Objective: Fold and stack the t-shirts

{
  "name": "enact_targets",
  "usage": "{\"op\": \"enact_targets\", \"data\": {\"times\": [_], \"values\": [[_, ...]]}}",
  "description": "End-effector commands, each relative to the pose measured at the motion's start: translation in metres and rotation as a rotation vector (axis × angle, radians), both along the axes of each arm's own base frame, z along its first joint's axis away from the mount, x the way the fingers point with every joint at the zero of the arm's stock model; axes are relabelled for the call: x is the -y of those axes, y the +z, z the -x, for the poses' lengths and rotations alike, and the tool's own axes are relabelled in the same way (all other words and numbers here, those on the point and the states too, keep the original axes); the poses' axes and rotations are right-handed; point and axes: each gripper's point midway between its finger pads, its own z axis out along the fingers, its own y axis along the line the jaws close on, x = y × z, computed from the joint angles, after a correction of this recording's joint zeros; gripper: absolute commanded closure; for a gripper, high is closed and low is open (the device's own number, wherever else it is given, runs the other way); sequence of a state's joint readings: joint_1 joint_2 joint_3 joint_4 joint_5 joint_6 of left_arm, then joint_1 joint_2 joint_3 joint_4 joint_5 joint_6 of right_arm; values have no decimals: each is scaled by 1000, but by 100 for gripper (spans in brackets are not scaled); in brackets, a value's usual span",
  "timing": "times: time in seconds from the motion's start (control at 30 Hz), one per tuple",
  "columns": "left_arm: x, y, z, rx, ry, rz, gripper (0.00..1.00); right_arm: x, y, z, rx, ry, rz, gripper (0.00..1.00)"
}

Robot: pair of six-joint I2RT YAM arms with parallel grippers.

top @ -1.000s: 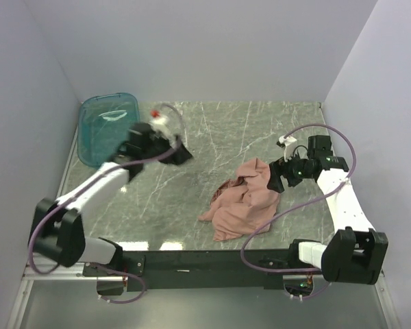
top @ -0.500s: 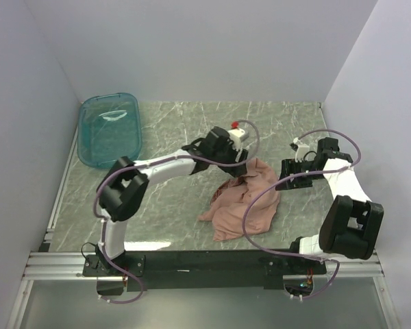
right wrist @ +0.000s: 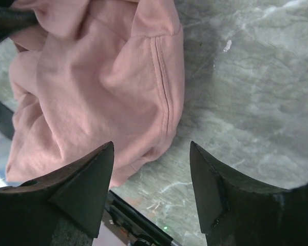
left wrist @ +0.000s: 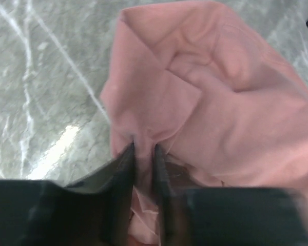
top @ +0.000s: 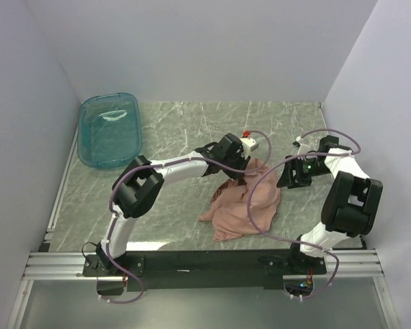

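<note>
A dusty-pink t-shirt [top: 245, 204] lies crumpled on the marble table, right of centre. My left gripper [top: 238, 168] is down on the shirt's far left edge. In the left wrist view its jaws [left wrist: 143, 151] stand narrow, with a ridge of the pink t-shirt [left wrist: 220, 92] pinched between them. My right gripper [top: 286, 179] hovers at the shirt's right edge. In the right wrist view it [right wrist: 151, 148] is open wide over bare marble, and the hemmed edge of the t-shirt [right wrist: 92, 77] lies just beyond its fingertips. No print shows.
A teal see-through tub [top: 109, 130] stands at the far left corner of the table [top: 171, 130]. Walls close in on the left, back and right. The black base rail [top: 205, 260] runs along the near edge.
My left arm swung from beside the tub across to the shirt, and its jaws closed on a fold. The right gripper shifted slightly at the shirt's right edge and its jaws narrowed a little.
</note>
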State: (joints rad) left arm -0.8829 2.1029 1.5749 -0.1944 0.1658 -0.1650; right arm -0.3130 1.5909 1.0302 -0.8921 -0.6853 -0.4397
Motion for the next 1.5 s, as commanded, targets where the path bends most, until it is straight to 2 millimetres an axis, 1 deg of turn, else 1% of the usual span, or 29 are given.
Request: {"op": "enact_targets", "data": {"times": [0.0,0.1,0.17,0.33,0.43,0.53,0.57,0.6,0.63,0.67,0.73,0.77,0.8,0.83,0.87,0.9,0.93,0.97,1.0,1.03,1.07,1.1,1.13,1.2,1.23,1.3,1.33,1.37,1.47], "values": [[0,22,-11,72,18,14,84,-4,6,-11,-2,7,-62,33],[-6,40,-13,102,44,32,100,-5,-1,-14,-31,6,-73,34],[-10,61,-14,117,62,74,100,-7,-5,-14,-48,9,-74,34],[-24,75,-4,75,91,182,100,-13,-18,-17,-92,29,-88,37],[-32,77,3,47,106,206,100,-22,-24,-17,-121,56,-109,46],[-39,81,5,45,119,220,100,-31,-17,-20,-116,92,-154,68],[-45,85,5,46,130,230,100,-32,-11,-25,-93,99,-160,86],[-48,88,5,47,139,238,100,-32,-5,-26,-85,104,-161,94],[-55,100,2,59,150,261,100,-31,0,-28,-57,120,-154,98],[-62,99,5,49,162,263,100,-29,15,-35,-4,128,-137,100],[-73,120,-2,80,186,317,100,-28,35,-36,50,162,-122,100],[-80,137,3,92,184,352,100,-27,60,-43,130,180,-105,100],[-84,149,2,110,186,382,100,-30,75,-37,139,195,-110,100],[-96,177,3,153,193,431,100,-30,90,-37,190,226,-99,100],[-101,189,7,172,185,456,100,-30,123,-42,292,252,-68,100],[-106,205,9,204,181,484,100,-31,140,-36,315,267,-60,100],[-116,236,13,263,179,528,100,-30,156,-37,369,288,-33,100],[-122,251,15,296,181,547,100,-28,193,-41,486,303,21,100],[-127,266,17,326,182,560,100,-27,211,-42,537,305,52,100],[-136,302,22,401,174,598,100,-24,229,-45,587,296,95,100],[-141,320,24,440,173,614,100,-22,271,-48,715,295,161,100],[-145,337,26,476,178,624,100,-20,293,-50,783,288,201,100],[-153,372,33,546,167,655,100,-17,334,-50,898,265,268,100],[-162,410,40,626,163,698,100,-15,378,-49,1033,229,324,100],[-172,445,50,697,157,740,100,-16,410,-41,1133,210,367,100],[-184,475,58,765,169,773,100,-11,449,-40,1266,143,424,100],[-194,503,69,825,167,812,100,-12,468,-28,1334,121,449,100],[-200,518,75,862,168,834,100,-8,492,-26,1427,87,491,100],[-219,564,97,962,164,906,100,-9,530,-4,1581,20,529,100]]}}
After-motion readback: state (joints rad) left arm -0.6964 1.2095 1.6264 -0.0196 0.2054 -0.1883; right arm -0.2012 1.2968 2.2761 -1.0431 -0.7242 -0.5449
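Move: The t-shirt lies mostly nearer the robot than the left hand, its middle about 9 cm back and 2 cm right of the half-closed left fingers, which already straddle its left fold. For the open right hand, the shirt's right edge is some 3 cm left, 1 cm ahead and 4 cm below; the shirt's middle is 15 cm left and 6 cm back. The empty bin stands about 45 cm left and 16 cm ahead of the left hand. Down about 3 cm and a little left goes the right hand, closing to pinch the shirt's right edge, while the left finishes shutting on the fold and eases up and left. Then both climb fast, to nearly 50 cm above their starts, the left drawing some 18 cm left to spread the cloth between them; both wrists tip up, the right more steeply. ##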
